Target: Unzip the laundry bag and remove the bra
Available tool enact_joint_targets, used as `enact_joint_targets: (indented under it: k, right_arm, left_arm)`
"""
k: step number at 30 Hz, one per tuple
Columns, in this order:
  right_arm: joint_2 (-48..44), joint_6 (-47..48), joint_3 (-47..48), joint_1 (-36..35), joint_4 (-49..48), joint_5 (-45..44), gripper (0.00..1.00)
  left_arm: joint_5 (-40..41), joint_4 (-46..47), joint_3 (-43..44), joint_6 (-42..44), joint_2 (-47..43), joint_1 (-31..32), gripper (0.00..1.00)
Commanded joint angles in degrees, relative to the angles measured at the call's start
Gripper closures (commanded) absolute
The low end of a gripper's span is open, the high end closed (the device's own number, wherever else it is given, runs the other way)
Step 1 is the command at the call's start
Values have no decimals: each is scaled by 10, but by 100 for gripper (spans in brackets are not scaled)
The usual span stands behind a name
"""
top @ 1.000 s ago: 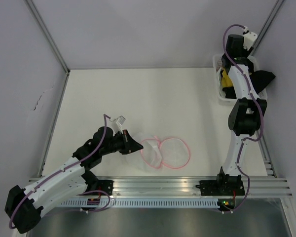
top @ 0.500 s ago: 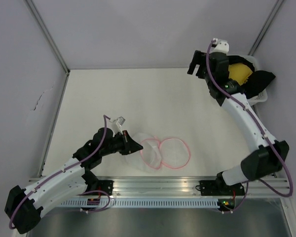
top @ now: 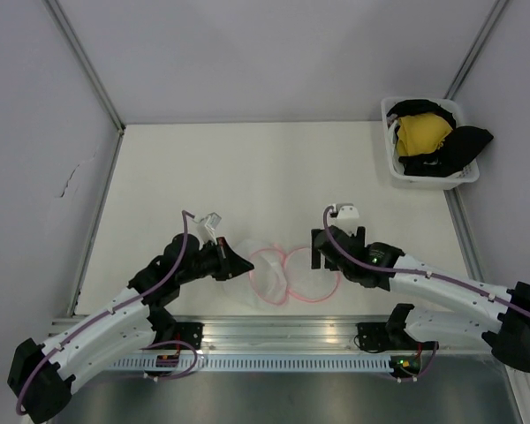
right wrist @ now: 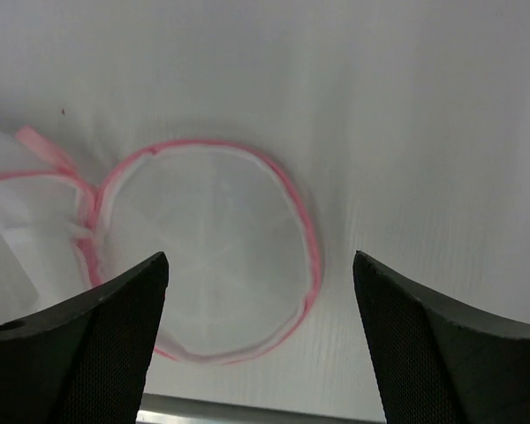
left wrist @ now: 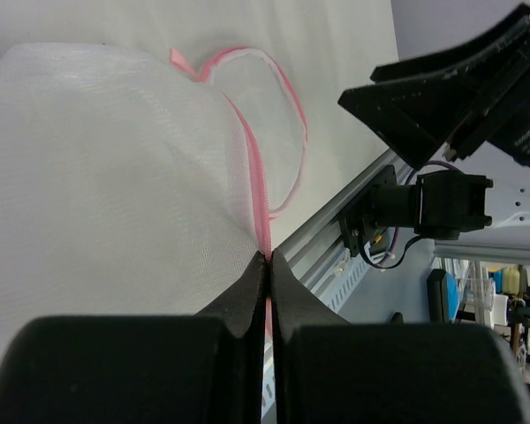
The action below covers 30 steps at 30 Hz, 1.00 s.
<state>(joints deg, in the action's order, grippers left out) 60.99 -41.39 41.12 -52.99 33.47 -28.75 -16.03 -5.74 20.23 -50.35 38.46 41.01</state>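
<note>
The laundry bag lies unzipped near the table's front edge, its white mesh spread in two round halves with pink trim. My left gripper is shut on the pink zipper trim at the edge of the mesh. My right gripper hovers open over the bag's right round half, with nothing between its fingers. The yellow bra lies in the white basket at the back right, far from both grippers.
A black garment shares the basket with the bra. A metal rail runs along the near table edge, right below the bag. Grey walls close the table at the left and back.
My right arm has swung from the basket at the back right down to the bag, and its jaws have opened wide. The bra stays in the basket. The left gripper holds as before.
</note>
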Motion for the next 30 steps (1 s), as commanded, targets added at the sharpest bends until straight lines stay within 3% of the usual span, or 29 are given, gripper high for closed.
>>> enact_joint_targets:
  k: [1,5,9,11,15,22,26,30]
  right_arm:
    - [-5,-176,3,-61,120,-125,11]
    - [25,-248,-33,-94,152,-126,12]
    - [26,-294,-100,-97,80,-91,16]
    - [10,-313,-137,-97,56,-90,23]
    - [-12,-310,-162,-97,16,-105,31]
    - [-39,-277,-170,-98,-45,-84,36]
    - [-24,-280,-170,-98,-47,-83,50]
    - [12,-284,-165,-98,-30,-80,49]
  left_arm:
    - [14,15,-7,-14,-6,0,98]
    - [17,15,-12,-19,-8,0,98]
    - [20,15,-14,-23,-8,0,98]
    - [20,16,-15,-23,-8,0,98]
    - [21,16,-14,-21,-5,0,98]
    - [15,29,-17,-25,5,0,98]
    - [11,33,-19,-27,6,1,98]
    - [11,33,-19,-28,0,0,98]
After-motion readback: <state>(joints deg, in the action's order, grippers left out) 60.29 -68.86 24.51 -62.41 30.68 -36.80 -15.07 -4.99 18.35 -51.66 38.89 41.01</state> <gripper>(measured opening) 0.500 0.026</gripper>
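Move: The right edge of the laundry bag's round pink-rimmed flap lies about 10 cm below the open right hand, some 3 cm back and 2 cm to its right. The seam joining flap and bag is about 12 cm to this hand's left and 3 cm back; the pink tab is roughly 14 cm left and 4 cm ahead. From the left hand, already pinching the bag, that flap edge is about 24 cm right, 2 cm ahead and 13 cm below. The right hand sinks about 8 cm and back 5 towards the flap's right edge, half closing; left keeps pinching. ##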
